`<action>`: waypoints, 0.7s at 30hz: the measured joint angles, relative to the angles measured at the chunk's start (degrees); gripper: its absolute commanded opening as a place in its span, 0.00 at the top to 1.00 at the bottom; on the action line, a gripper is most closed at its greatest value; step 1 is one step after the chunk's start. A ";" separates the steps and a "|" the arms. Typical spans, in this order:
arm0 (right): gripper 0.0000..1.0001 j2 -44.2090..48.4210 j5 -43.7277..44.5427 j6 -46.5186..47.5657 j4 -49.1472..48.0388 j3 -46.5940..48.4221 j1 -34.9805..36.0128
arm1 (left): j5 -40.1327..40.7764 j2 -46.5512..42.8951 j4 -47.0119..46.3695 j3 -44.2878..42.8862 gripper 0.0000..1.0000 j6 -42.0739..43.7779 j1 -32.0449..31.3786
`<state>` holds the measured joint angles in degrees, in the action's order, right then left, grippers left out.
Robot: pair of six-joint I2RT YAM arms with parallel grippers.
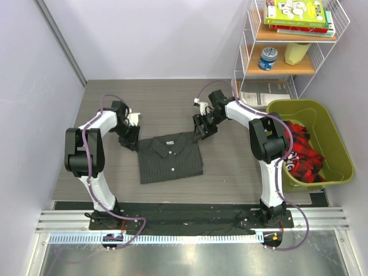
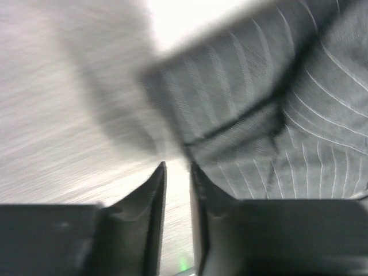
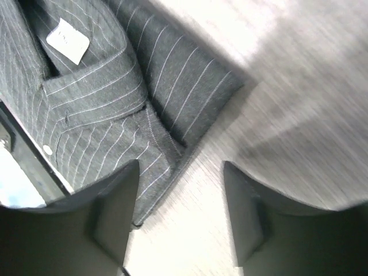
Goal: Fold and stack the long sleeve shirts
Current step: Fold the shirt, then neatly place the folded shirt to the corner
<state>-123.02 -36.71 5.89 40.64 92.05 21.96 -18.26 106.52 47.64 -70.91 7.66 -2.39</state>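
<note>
One long sleeve shirt [image 1: 169,157], dark with pale pinstripes, lies folded into a rectangle in the middle of the table, collar towards the back. My left gripper [image 1: 131,138] is low at its far left corner. In the left wrist view its jaws [image 2: 178,167] are almost together with only bare table in the narrow gap, and the shirt [image 2: 276,115] is just to their right. My right gripper [image 1: 202,129] is at the far right corner. It is open and empty [image 3: 181,167], with the shirt's collar and label [image 3: 103,98] to its left.
An olive-green bin [image 1: 339,146] holding red and black checked cloth stands at the right. A white wire shelf [image 1: 244,57] with books, a tin and a yellow cup is at the back right. A paper sheet [image 1: 264,95] lies below it.
</note>
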 measured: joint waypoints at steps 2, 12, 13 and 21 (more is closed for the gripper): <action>0.14 0.02 -0.13 -0.50 0.02 0.76 -0.76 | 1.38 -0.17 -0.35 -1.97 0.48 -0.48 1.14; 0.00 7.10 -0.66 0.07 1.57 -2.14 -9.49 | 6.29 -12.83 -1.57 -4.17 0.21 -6.86 -17.05; 0.00 8.11 -0.52 0.15 1.75 -2.97 -9.68 | 6.69 -12.87 -1.60 -4.15 0.21 -7.69 -21.29; 0.00 10.71 0.37 1.31 2.78 -6.78 -8.96 | 10.05 1.99 0.96 -7.67 0.11 -9.35 -34.91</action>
<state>-112.31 -36.34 7.20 43.42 85.27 12.99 -8.21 108.51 48.60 -78.59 -1.69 -37.30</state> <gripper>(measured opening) 0.994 0.870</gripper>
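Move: The folded shirt's middle lies some 13 cm to the left hand's right, about 3 cm nearer the base and 1 cm lower. The collar label is roughly 13 cm to that hand's right and 2 cm farther out; the middle button is about 14 cm right and 8 cm back. From the right hand, the shirt's middle is some 11 cm left, 8 cm back and 2 cm lower, and the collar label is about 11 cm left and 2 cm back. The left hand leaves the shirt's left edge with a short forward lift, rising about 9 cm, then swings some 17 cm to the right and 5 cm back over the shirt, turning about 25 degrees clockwise and opening wide, and sinks until its open fingers hang low over the front between the collar label and the lower buttons. The right hand, its fingers opening the rest of the way, arcs briefly forward, then draws off to the right and up, about 7 cm clear of the shirt's right shoulder corner, and stops there. ##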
